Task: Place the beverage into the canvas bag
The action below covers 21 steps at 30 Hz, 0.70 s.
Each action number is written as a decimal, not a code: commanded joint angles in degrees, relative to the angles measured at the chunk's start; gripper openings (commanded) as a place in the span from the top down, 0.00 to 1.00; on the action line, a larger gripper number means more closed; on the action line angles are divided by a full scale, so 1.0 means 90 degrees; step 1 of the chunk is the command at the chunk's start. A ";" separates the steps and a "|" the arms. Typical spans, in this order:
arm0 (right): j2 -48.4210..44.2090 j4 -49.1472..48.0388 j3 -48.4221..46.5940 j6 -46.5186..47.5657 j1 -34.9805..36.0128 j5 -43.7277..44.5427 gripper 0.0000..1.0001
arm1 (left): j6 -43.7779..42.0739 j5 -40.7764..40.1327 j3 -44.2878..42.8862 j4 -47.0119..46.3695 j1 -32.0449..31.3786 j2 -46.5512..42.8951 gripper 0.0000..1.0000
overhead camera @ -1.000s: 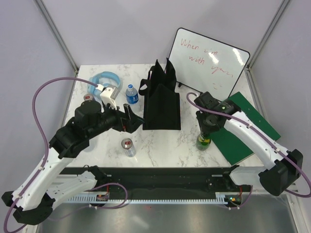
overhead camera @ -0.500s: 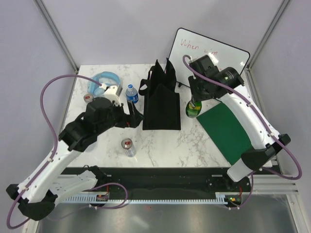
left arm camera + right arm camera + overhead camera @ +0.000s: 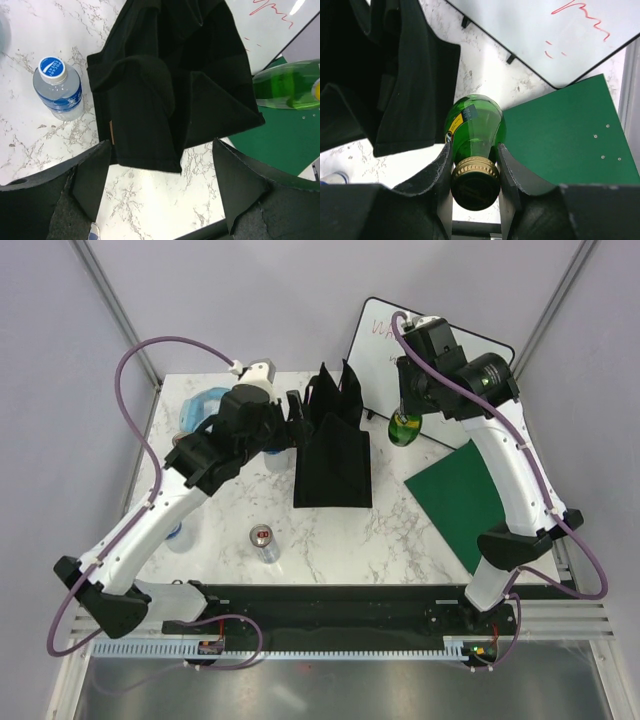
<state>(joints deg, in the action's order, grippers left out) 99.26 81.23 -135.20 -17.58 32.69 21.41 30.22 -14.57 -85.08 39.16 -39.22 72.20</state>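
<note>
The beverage, a green glass bottle (image 3: 404, 427) with a gold cap, hangs neck-up in the air just right of the canvas bag's top. My right gripper (image 3: 410, 400) is shut on its neck; in the right wrist view the fingers (image 3: 472, 167) clamp the neck right under the cap of the bottle (image 3: 475, 122). The canvas bag (image 3: 332, 455) is a tall black tote standing mid-table, its mouth open upward (image 3: 165, 80). My left gripper (image 3: 297, 418) hovers open at the bag's upper left edge, near a handle. Nothing sits between its jaws (image 3: 160, 185).
A small water bottle (image 3: 60, 87) with a blue label stands left of the bag. A silver can (image 3: 264, 543) stands near the front. A whiteboard (image 3: 378, 340) leans at the back right, and a green board (image 3: 465, 495) lies on the right. Blue headphones (image 3: 205, 405) sit back left.
My right arm lifted the green bottle off the table and carried it back and up beside the bag's top. My left arm swung up to the bag's left edge.
</note>
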 commanded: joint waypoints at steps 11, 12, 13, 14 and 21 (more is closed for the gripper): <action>-0.0316 -0.2091 -0.0466 0.0556 -0.0058 0.0219 1.00 | -0.0281 -0.0422 -0.0674 -0.0132 0.0022 0.1264 0.41; -0.0326 -0.2179 -0.0525 0.0586 -0.0048 0.0132 1.00 | -0.0310 -0.0422 -0.0674 -0.0142 0.0022 0.1274 0.45; -0.0336 -0.2354 -0.0554 0.0616 -0.0038 0.0112 1.00 | -0.0349 -0.0413 -0.0693 -0.0151 0.0022 0.1293 0.49; -0.0346 -0.2452 -0.0554 0.0635 -0.0048 0.0073 1.00 | -0.0437 -0.0393 -0.0713 -0.0152 0.0022 0.1303 0.56; -0.0541 -0.3449 -0.0447 0.0587 -0.0038 -0.0474 1.00 | -0.0808 0.0133 -0.0811 -0.0239 0.0022 0.1372 0.83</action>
<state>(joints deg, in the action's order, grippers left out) 99.31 66.26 -136.66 -12.91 32.14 19.14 26.68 -15.77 -89.76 38.87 -39.24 84.40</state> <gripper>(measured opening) 0.385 0.222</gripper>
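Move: The left hand, open, is going for the canvas bag's near left edge, about 4 cm ahead, 3 cm to its right and 5 cm below. The water bottle stands roughly level with it, some 8 cm to its left and well below. The right hand already grips the green bottle; from it the bag mouth is about 12 cm left, 4 cm ahead and 10 cm lower, the whiteboard some 14 cm ahead and 10 cm right. Left hand dips about 5 cm forward-right and pinches the bag's edge; right raises the green bottle 5 cm, forward-left. ##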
